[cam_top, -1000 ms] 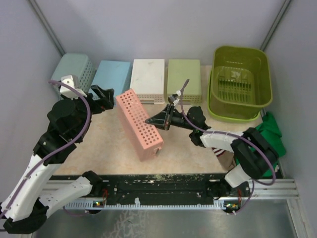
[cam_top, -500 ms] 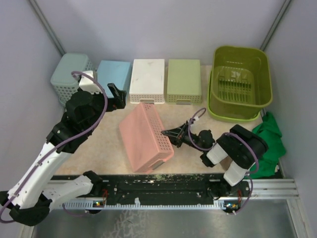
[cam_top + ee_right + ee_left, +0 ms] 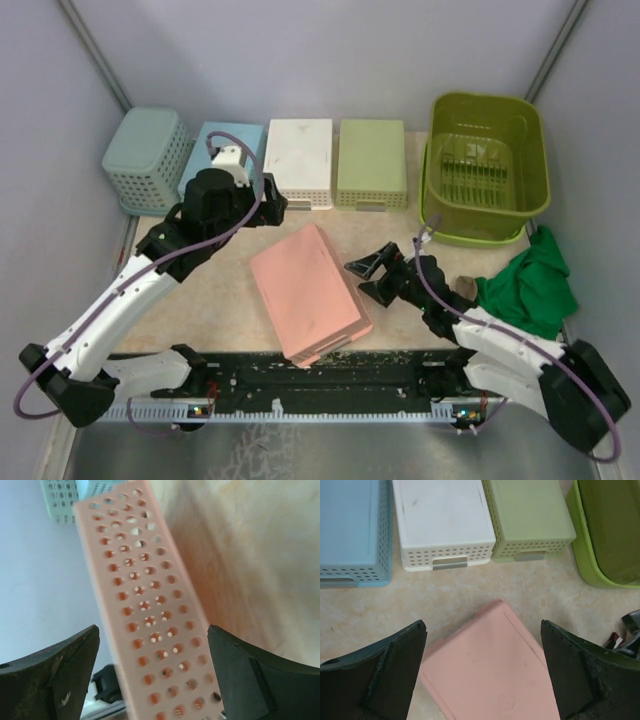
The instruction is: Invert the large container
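A lime-green tub stands open side up at the back right with an olive slatted basket (image 3: pixel 487 150) sitting in it. The left wrist view catches the tub's rounded corner (image 3: pixel 583 566) at the right edge. Both grippers are away from it. My left gripper (image 3: pixel 272 205) hovers open above the table's middle, and the large container, a pink perforated basket (image 3: pixel 490 670), lies below its jaws. My right gripper (image 3: pixel 371 279) is open beside the right wall of the pink basket (image 3: pixel 308 291), which lies bottom up. That holed wall (image 3: pixel 150 610) fills the space between the right jaws.
Along the back wall stand several upturned baskets: grey-teal (image 3: pixel 145 155), blue (image 3: pixel 225 150), white (image 3: pixel 298 160) and pale green (image 3: pixel 372 160). A green cloth (image 3: pixel 525 285) lies right of the right arm, below the tub. A black rail (image 3: pixel 320 375) runs along the near edge.
The pink basket has tipped from its side onto its open face. My right gripper has opened and let it go, dropping lower. My left arm has swung right toward the middle.
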You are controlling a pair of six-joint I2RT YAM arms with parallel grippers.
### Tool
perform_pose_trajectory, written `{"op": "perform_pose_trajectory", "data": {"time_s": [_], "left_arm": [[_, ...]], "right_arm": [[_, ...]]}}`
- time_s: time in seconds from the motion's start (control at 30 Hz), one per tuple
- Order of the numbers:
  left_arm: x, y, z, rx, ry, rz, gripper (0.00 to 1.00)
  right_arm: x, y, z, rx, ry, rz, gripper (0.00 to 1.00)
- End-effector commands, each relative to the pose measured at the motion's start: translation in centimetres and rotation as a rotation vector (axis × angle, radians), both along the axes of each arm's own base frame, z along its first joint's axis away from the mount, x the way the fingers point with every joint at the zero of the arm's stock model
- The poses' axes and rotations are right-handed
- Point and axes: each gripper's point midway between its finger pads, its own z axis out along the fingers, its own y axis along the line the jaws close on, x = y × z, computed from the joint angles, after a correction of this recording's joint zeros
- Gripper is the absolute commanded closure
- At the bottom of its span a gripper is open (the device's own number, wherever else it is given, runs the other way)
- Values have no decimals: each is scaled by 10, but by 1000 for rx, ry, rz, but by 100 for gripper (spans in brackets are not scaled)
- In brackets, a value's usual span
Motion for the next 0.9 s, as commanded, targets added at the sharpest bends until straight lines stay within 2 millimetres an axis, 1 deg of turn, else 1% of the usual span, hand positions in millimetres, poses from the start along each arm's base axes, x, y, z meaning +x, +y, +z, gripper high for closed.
{"op": "perform_pose_trajectory", "data": {"time_s": [0.0, 0.07, 0.13, 0.23, 0.27, 0.3, 0.37, 0.43, 0.53, 0.63, 0.7, 0.77, 0.87], "left_arm": [[-2, -16, -23, 15, 87, -72, 0], [-2, -20, -35, 20, 127, -79, 0], [-4, -22, -45, 26, 159, -88, 0], [-7, -19, -57, 45, 194, -81, 0], [-9, -18, -60, 48, 206, -79, 0], [-11, -17, -63, 52, 214, -79, 0], [-16, -15, -69, 57, 241, -83, 0], [-23, -13, -75, 74, 277, -93, 0], [-29, -4, -83, 110, 308, -75, 0], [-31, 1, -89, 104, 328, -43, 0], [-35, 1, -94, 75, 354, -24, 0], [-39, 2, -95, 57, 367, -16, 0], [-42, 9, -90, 48, 354, 10, 0]], "right_arm": [[3, -67, -22, -451, -59, -100, 11], [4, -76, -14, -528, -118, -69, 11], [4, -83, -10, -620, -140, -25, 11], [4, -96, -3, -750, -156, 21, 11], [3, -96, 1, -766, -178, 47, 11], [1, -92, 7, -767, -213, 89, 10], [-8, -83, 13, -746, -241, 180, 11], [-20, -75, 13, -728, -247, 278, 11], [-37, -58, 13, -655, -268, 420, 10], [-53, -40, 9, -560, -269, 535, 11], [-64, -32, 0, -511, -237, 587, 11], [-74, -26, -6, -487, -222, 636, 11], [-84, -5, -1, -426, -264, 692, 10]]}}
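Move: The upside-down pink container, the large one, lies unheld with its middle about 11 cm left of the right hand, 3 cm back and 6 cm lower; the green container stands some 26 cm ahead and 3 cm right of that hand, the white one about 26 cm ahead and 13 cm left. From the left hand the pink container is roughly 10 cm back, 9 cm right and 26 cm below, the white one 18 cm ahead and 7 cm right. The pink container is already free of the right fingers, which stay wide open while that hand pulls off about 8 cm to the right, rolling left side down, then curves back and partly left, turning some 35 degrees counter-clockwise, to its near right corner. The left hand, open, sinks about 10 cm towards the container and draws slightly back, tipping down 20 degrees. ##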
